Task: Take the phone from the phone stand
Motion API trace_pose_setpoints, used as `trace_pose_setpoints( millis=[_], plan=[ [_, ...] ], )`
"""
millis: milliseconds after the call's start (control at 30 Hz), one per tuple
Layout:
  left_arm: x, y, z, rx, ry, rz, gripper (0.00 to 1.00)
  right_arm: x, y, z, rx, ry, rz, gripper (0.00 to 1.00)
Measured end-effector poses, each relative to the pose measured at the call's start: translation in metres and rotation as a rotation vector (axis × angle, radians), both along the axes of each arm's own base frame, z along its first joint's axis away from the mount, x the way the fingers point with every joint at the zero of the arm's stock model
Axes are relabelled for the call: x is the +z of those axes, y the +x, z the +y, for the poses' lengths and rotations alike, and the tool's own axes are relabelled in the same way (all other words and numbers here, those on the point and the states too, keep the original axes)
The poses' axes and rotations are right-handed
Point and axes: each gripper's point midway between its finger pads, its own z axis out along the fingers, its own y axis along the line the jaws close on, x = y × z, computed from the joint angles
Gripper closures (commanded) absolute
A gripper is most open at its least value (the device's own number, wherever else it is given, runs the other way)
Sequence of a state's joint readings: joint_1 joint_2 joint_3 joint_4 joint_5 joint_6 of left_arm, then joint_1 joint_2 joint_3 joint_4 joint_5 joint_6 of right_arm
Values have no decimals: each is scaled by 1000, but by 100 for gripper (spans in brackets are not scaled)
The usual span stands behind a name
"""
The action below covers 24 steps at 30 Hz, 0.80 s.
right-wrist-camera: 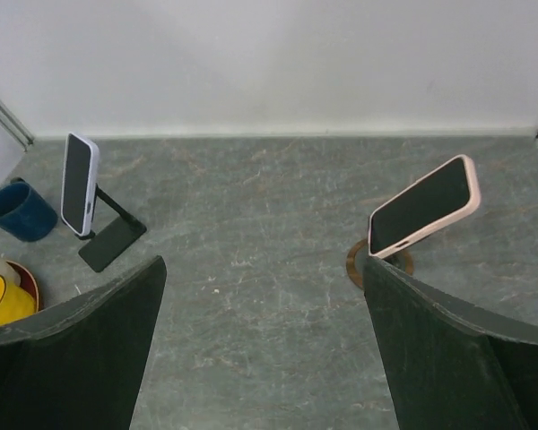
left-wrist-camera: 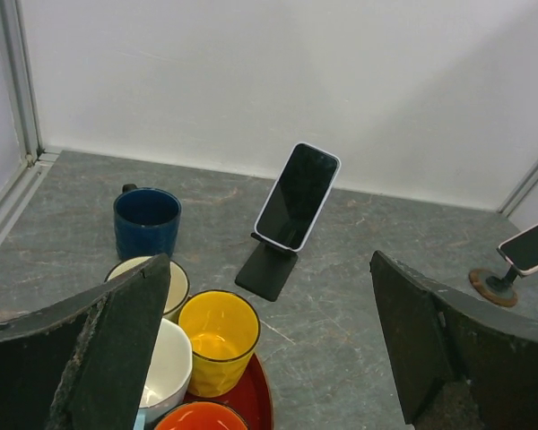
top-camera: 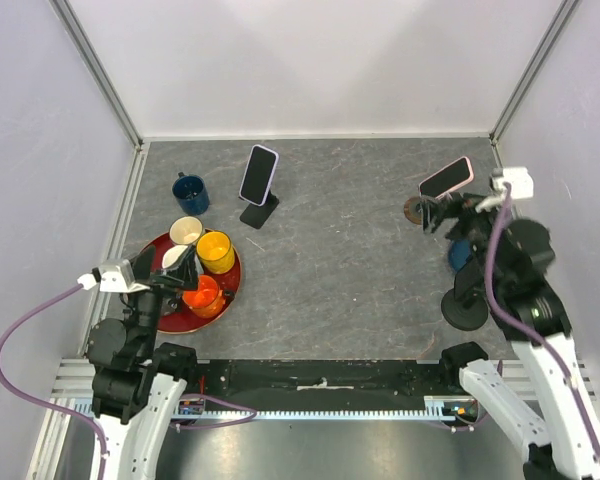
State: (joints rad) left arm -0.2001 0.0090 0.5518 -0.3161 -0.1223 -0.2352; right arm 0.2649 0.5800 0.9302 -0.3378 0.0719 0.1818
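Note:
Two phones stand on stands. A white-cased phone (top-camera: 259, 174) (left-wrist-camera: 298, 196) (right-wrist-camera: 78, 183) leans on a black folding phone stand (top-camera: 259, 212) (left-wrist-camera: 267, 270) (right-wrist-camera: 112, 240) at the back centre-left. A pink-cased phone (top-camera: 446, 177) (left-wrist-camera: 531, 246) (right-wrist-camera: 423, 206) tilts on a stand with a round brown base (top-camera: 417, 210) (left-wrist-camera: 489, 285) (right-wrist-camera: 351, 260) at the back right. My left gripper (top-camera: 180, 275) (left-wrist-camera: 269, 260) is open above the cups, well short of the black stand. My right gripper (top-camera: 458, 225) (right-wrist-camera: 263, 263) is open, its right finger just in front of the pink phone, touching nothing.
A red tray (top-camera: 235, 282) (left-wrist-camera: 255, 399) at the left carries yellow (top-camera: 215, 250) (left-wrist-camera: 218, 336), white (top-camera: 186, 231) and orange (top-camera: 202, 296) cups. A blue mug (top-camera: 191, 192) (left-wrist-camera: 147, 220) (right-wrist-camera: 18, 211) stands behind it. A black disc (top-camera: 464, 310) lies under the right arm.

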Motion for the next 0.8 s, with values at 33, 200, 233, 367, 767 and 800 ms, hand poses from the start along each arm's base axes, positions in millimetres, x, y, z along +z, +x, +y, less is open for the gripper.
trace_pose_setpoints(
  millis=[33, 200, 233, 367, 767, 800],
  plan=[
    [-1, -1, -1, -5, -1, 2, 0, -3, 12, 4, 0, -2, 47, 2],
    [-8, -1, -4, -21, 0, 30, 0, -38, 66, 17, -30, -13, 284, 2],
    [-9, -1, -4, -23, 0, 36, 0, -47, 74, 17, -47, -17, 324, 2],
    [-12, -2, -9, -46, 1, 48, 0, -79, 103, 12, -119, -21, 474, 2],
    [-10, -4, -7, -41, -6, 51, 0, -70, 163, -122, -452, 272, 461, 2],
    [-10, -4, -8, -43, -6, 52, 0, -72, 166, -128, -454, 311, 452, 2]
  ],
)
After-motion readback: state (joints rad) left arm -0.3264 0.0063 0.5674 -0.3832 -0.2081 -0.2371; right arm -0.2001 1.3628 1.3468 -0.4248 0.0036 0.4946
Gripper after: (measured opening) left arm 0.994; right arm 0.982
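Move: The pink phone on the round brown stand lies about 24 cm ahead of the open right hand, 9 cm to its right and 22 cm below. The blue bowl is roughly 4 cm ahead and 21 cm right, the empty black stand about 8 cm back and 17 cm right, both over 30 cm down. From the left hand, the pink phone is some 30 cm ahead and 58 cm right. Open right hand reaches 17 cm forward, then also 13 cm right, sinking towards the pink phone, tipping down 25 degrees. ##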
